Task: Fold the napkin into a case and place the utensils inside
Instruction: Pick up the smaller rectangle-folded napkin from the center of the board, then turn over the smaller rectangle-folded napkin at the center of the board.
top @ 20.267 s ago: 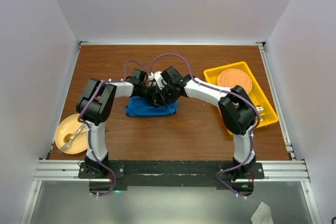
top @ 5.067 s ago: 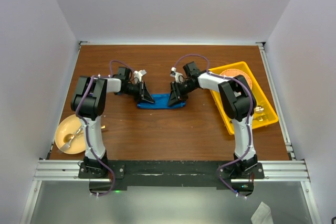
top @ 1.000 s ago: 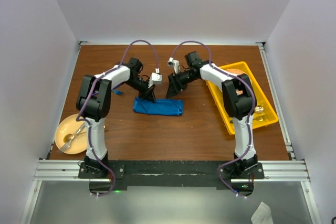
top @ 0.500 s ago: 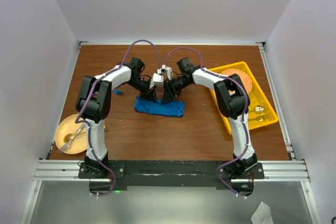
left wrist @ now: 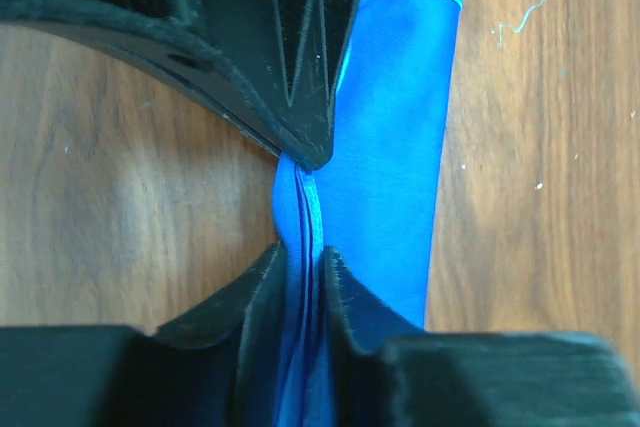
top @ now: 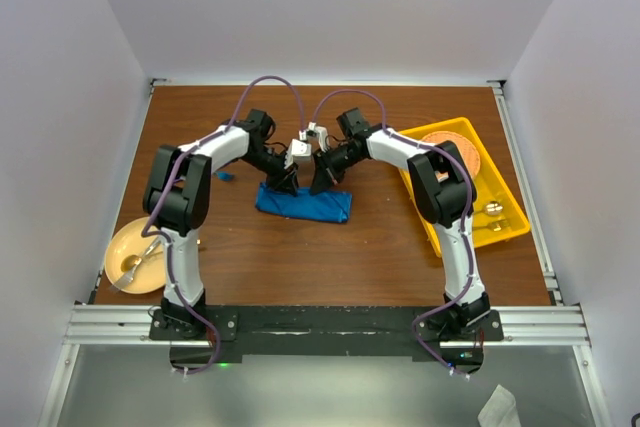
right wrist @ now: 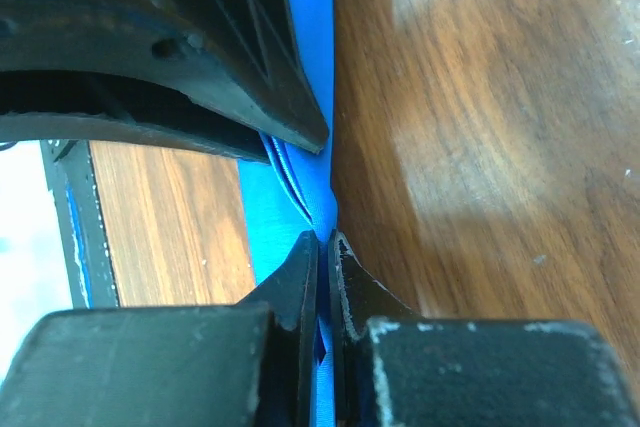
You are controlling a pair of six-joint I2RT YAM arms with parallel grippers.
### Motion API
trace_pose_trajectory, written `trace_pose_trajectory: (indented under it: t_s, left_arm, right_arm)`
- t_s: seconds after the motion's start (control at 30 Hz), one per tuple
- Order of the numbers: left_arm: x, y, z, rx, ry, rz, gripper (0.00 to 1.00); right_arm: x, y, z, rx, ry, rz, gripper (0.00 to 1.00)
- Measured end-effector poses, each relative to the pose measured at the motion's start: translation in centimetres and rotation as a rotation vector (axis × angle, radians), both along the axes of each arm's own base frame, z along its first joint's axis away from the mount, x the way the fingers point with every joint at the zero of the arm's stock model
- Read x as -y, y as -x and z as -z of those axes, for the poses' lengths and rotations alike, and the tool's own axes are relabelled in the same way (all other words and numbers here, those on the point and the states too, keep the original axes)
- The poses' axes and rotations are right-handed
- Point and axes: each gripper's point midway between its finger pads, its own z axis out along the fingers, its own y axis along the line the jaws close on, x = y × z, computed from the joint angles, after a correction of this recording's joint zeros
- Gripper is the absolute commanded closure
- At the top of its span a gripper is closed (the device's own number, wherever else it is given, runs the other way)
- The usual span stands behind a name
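The napkin (top: 303, 204) lies on the table folded into a narrow bright blue oblong case. Both grippers meet tip to tip at its far long edge, where a fold stands up as a ridge. My right gripper (top: 320, 184) (right wrist: 324, 240) is shut tight on that ridge of napkin (right wrist: 270, 227). My left gripper (top: 285, 185) (left wrist: 300, 259) has its jaws slightly parted, with the napkin (left wrist: 390, 177) fold still running between them. A small blue sliver (top: 222, 175) lies beside the left forearm, too small to identify. I can pick out the utensils.
A yellow tray (top: 510, 217) at the right holds an orange round plate (top: 447, 152) and gold cutlery (top: 490, 212). A pale yellow plate (top: 135, 255) with a gold spoon (top: 130, 265) sits at the near left. White walls enclose the table.
The right gripper swung left to meet the left one and closed from wide open onto the napkin's raised fold. The left gripper's jaws have parted a little.
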Motion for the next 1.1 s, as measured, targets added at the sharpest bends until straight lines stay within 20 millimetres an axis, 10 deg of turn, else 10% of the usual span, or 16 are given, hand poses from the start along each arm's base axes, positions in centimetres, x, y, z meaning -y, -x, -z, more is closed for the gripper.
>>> trace_pose_trajectory:
  t_s: [0.57,0.83,1.1]
  left_arm:
    - [-10.1,-6.4,-12.7,0.059,0.184,-0.573,0.00]
    - [-12.4,-5.6,-12.3,0.003,0.197,-0.723,0.00]
    - [-14.5,-4.4,-11.5,-0.025,0.174,-0.839,0.00]
  right_arm:
    - [0.3,-3.2,-4.2,0.366,0.108,-0.047,1.00]
    - [-0.2,-3.3,-6.6,0.687,0.167,-0.089,1.00]
    - [-0.9,1.0,-2.7,0.931,0.281,-0.229,1.00]
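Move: The folded blue napkin lies right under both hands, each already pinching its far long edge some 4 cm apart: its middle is about 2 cm nearer the base than the left hand, 2 cm to its right and 1 cm below, and about 2 cm back, 2 cm left and 1 cm below the right hand. The blue fork lies roughly 14 cm left and 3 cm ahead of the left hand; the yellow tray's middle is some 31 cm right of the right hand and 1 cm ahead. The left fingers spread wide and come free of the napkin's far edge, the hand rising some 12 cm and swinging left towards the blue fork, a little forward, while turning about 50 degrees counter-clockwise. The right hand keeps its shut pinch on that edge, lifts it up and slightly forward by about 7 cm, then draws back towards the base and partly down again, rolling some 50 degrees so that its top leans back. ##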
